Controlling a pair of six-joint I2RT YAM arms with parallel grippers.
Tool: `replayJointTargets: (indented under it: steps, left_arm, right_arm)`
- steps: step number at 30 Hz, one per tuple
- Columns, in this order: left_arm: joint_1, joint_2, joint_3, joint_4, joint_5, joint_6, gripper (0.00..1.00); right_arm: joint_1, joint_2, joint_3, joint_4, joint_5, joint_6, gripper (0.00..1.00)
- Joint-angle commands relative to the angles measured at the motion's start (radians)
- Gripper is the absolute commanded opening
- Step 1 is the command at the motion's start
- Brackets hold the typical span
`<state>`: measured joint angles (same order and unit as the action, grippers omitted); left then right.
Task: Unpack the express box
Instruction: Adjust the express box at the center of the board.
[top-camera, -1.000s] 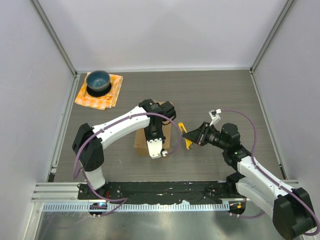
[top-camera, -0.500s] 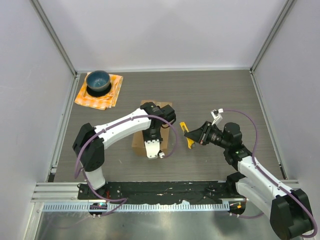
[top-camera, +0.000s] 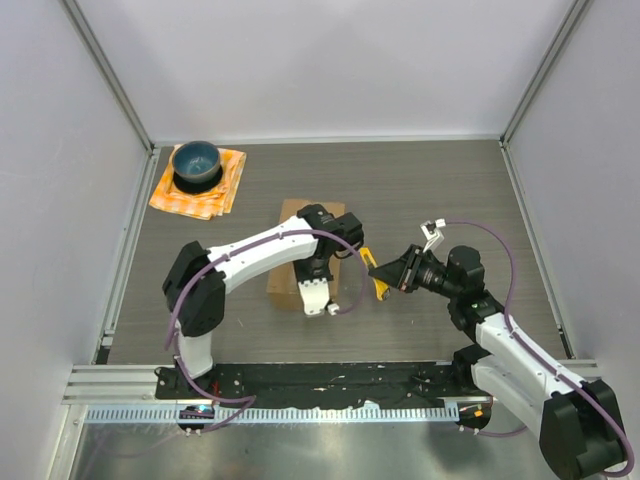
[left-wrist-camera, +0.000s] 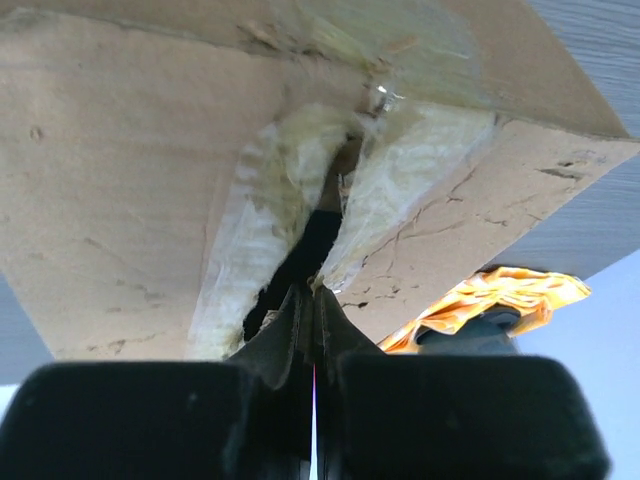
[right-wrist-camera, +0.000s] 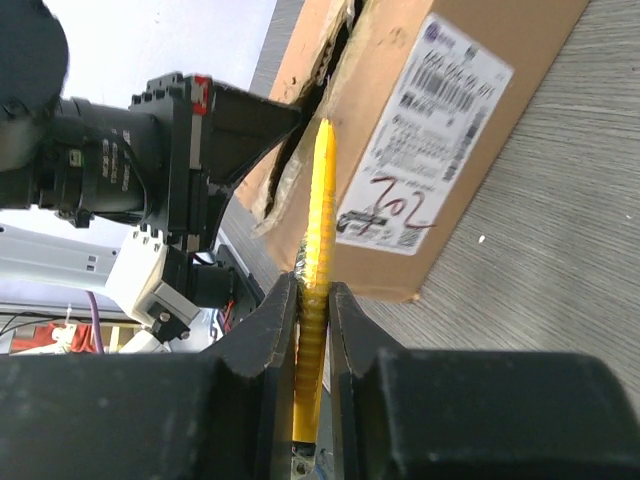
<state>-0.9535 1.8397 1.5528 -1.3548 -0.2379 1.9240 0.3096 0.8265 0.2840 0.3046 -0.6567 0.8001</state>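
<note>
The express box (top-camera: 290, 215) lies mid-table, brown cardboard with a torn clear-tape seam (left-wrist-camera: 300, 200) on top. My left gripper (left-wrist-camera: 313, 292) is shut, its tips together at the dark gap in that seam; whether they pinch any tape is unclear. From above, the left arm (top-camera: 265, 245) covers most of the box. My right gripper (right-wrist-camera: 312, 285) is shut on a yellow utility knife (right-wrist-camera: 320, 200), which it holds just right of the box (right-wrist-camera: 450, 60). The blade points at the box's end by the white shipping label (right-wrist-camera: 425, 140). In the top view the knife (top-camera: 376, 282) sits beside the box's right edge.
An orange cloth (top-camera: 215, 190) with a blue bowl (top-camera: 196, 162) lies at the far left corner. White walls enclose the table on three sides. A metal rail (top-camera: 330, 405) runs along the near edge by the arm bases.
The left gripper has closed at the box seam, and the left arm has swung a little right over the box. The box turned slightly. The right arm with the knife has barely moved.
</note>
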Motion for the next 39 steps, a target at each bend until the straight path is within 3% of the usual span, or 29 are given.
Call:
replayJointTargets:
  steps: [1, 5, 7, 16, 21, 24, 25, 28, 34, 39]
  left_arm:
    - [-0.004, 0.062, 0.196, -0.310, 0.073, -0.152, 0.00]
    - [0.005, 0.105, 0.413, -0.310, 0.186, -0.378, 0.00]
    - [0.027, 0.107, 0.444, -0.308, 0.204, -0.424, 0.00]
    - [0.091, 0.032, 0.310, -0.308, 0.235, -0.560, 0.00]
    - [0.093, 0.032, 0.319, -0.308, 0.291, -0.540, 0.02]
    - [0.094, 0.059, 0.389, -0.306, 0.316, -0.499, 0.16]
    - [0.094, 0.069, 0.417, -0.308, 0.324, -0.497, 0.28]
    - [0.094, 0.096, 0.417, -0.307, 0.333, -0.478, 0.39]
    - [0.094, 0.144, 0.441, -0.308, 0.359, -0.439, 0.42]
    - [0.073, 0.147, 0.423, -0.310, 0.354, -0.358, 0.43]
  right_arm:
    - [-0.009, -0.071, 0.037, -0.043, -0.017, -0.021, 0.01]
    - [-0.009, -0.131, 0.076, -0.133, -0.015, -0.056, 0.01]
    - [-0.009, -0.158, 0.083, -0.172, -0.008, -0.053, 0.01]
    - [-0.010, -0.385, 0.020, -0.298, 0.006, 0.033, 0.01]
    - [-0.009, -0.446, -0.067, -0.335, -0.052, 0.091, 0.01]
    - [-0.009, -0.438, -0.092, -0.386, -0.092, 0.082, 0.01]
    - [-0.009, -0.419, -0.098, -0.400, -0.104, 0.074, 0.01]
    - [-0.009, -0.365, -0.109, -0.459, -0.158, 0.031, 0.01]
    - [-0.009, -0.385, -0.169, -0.349, -0.199, 0.091, 0.01]
    - [-0.009, -0.299, -0.187, -0.224, -0.210, 0.102, 0.01]
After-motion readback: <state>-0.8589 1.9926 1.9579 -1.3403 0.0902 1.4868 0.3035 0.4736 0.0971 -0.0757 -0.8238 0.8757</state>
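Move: The left gripper is already shut at the cut slit on top of the express box, towards its near end; the box's middle lies about 4 cm ahead, level left to right, and some 5 cm below. The yellow cutter in the right gripper is roughly 12 cm to the left hand's right, neither ahead nor back and about 2 cm higher. From the right hand, the box's middle is around 15 cm left, 6 cm ahead and 8 cm down. Keep the left fingers shut on the slit's edge and haul the box right about 7 cm, rising and edging forward, then ease back left and lower while twisting some 35 degrees counter-clockwise, tips tilting right. Open the fingers to release the flap, then drift right again. Draw the right gripper back 9 cm from the box, up then down, tipping downward, cutter still held. ##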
